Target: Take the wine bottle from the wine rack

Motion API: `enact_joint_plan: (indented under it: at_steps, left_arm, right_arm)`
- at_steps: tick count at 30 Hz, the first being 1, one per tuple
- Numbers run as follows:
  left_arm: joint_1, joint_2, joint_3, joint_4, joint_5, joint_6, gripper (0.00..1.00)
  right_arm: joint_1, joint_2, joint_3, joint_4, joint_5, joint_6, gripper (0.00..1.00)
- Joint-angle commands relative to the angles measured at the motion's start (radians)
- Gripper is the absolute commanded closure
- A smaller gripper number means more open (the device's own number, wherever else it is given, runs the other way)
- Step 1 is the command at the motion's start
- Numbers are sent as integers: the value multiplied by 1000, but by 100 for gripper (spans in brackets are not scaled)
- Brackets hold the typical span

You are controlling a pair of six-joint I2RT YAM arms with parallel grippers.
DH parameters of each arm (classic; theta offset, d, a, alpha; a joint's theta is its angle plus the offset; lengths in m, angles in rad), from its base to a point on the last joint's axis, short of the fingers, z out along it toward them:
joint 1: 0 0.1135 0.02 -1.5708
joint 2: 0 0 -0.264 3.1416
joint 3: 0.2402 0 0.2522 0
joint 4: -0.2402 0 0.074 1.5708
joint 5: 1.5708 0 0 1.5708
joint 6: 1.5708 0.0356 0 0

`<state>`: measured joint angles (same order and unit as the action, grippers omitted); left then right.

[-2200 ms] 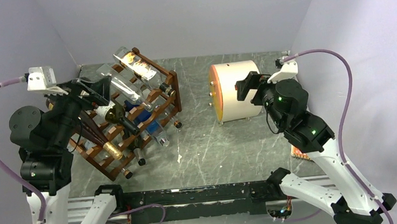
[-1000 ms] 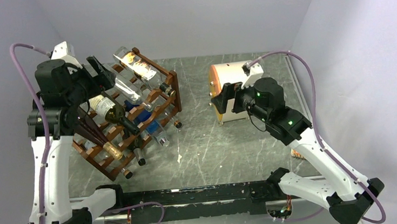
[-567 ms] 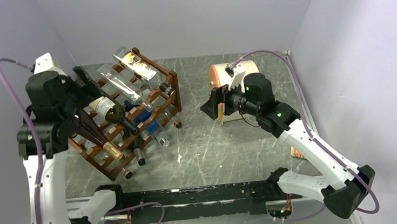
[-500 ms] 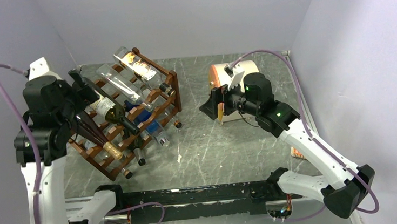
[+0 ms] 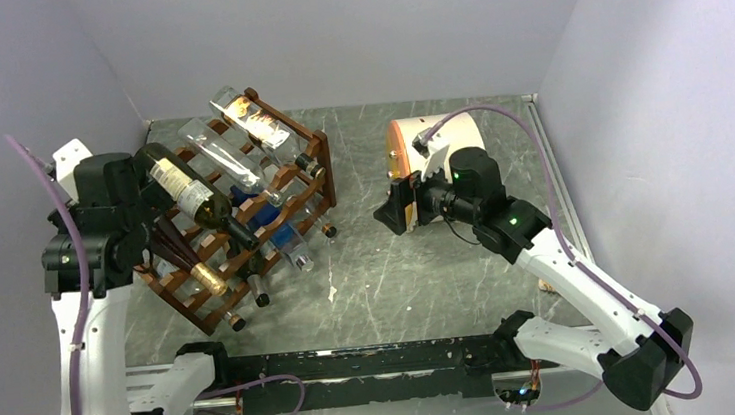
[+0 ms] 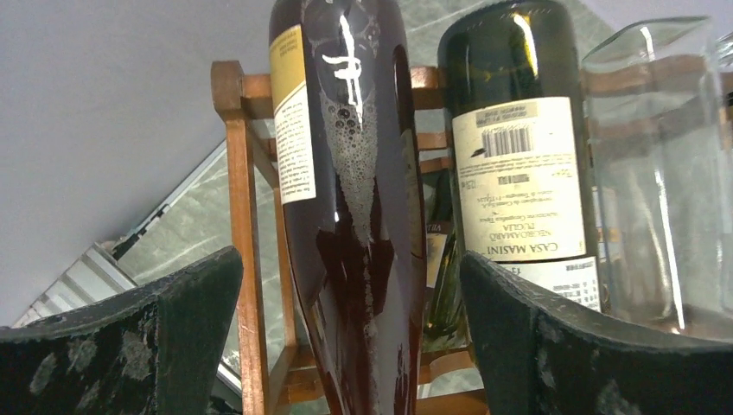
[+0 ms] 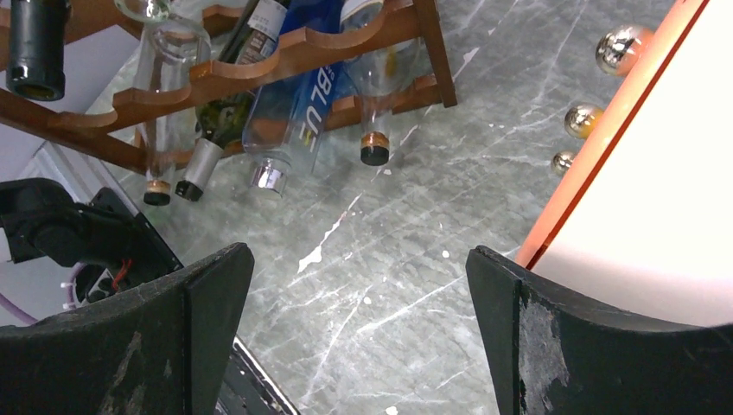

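Observation:
The reddish-brown wine rack stands tilted at the left of the table with several bottles in it. A dark red wine bottle lies in the rack, base toward my left wrist camera. My left gripper is open, one finger on each side of that bottle, with a gap on both sides. In the top view the left arm hides this gripper behind the rack's left end. A green labelled bottle lies beside it. My right gripper hangs open over bare table, right of the rack.
A cream drum with an orange rim stands just behind the right gripper, also at the right of the right wrist view. Clear bottles and a blue one fill other rack slots. Grey walls close in left, right and behind.
The left arm has swung down behind the rack's left end and its jaws have stayed wide open, now around the dark bottle. The right arm has moved left and lower, away from the drum.

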<state>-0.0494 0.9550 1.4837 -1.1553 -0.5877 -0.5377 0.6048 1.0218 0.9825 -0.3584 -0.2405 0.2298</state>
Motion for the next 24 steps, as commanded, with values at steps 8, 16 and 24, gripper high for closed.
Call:
enact_joint_plan:
  at_steps: [8, 16, 24]
  left_arm:
    - [11, 32, -110, 64, -42, -99, 1]
    - [105, 10, -207, 181, 50, -56, 4]
    - [187, 18, -267, 249, 140, -51, 1]
  right_arm:
    - [-4, -36, -35, 38, -23, -19, 0]
    - [-5, -32, -48, 44, -17, -17, 0]
    - [-4, -11, -48, 46, -15, -18, 0]
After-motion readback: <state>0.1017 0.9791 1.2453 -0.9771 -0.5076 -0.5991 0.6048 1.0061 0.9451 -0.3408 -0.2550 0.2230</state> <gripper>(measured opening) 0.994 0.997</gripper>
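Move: The dark red wine bottle at the rack's left end lies almost directly below the left hand, its middle some 9 cm down, neck pointing back and right. The green wine bottle beside it sits about 5 cm ahead and 7 cm right of the hand, some 8 cm below; the clear bottle is some 12 cm ahead, 16 cm right and 9 cm below. From the right hand the dark bottle is roughly 45 cm left, level fore-and-aft and near the same height. Onto the dark red bottle's body the left hand sinks about 6.5 cm, at first nearly straight down, then also drifting forward and left towards the bottle's base end, a bit over 2 cm each way. The wrist turns slightly counter-clockwise, and the wide-open fingers come down astride the bottle without closing; contact can't be made out. ##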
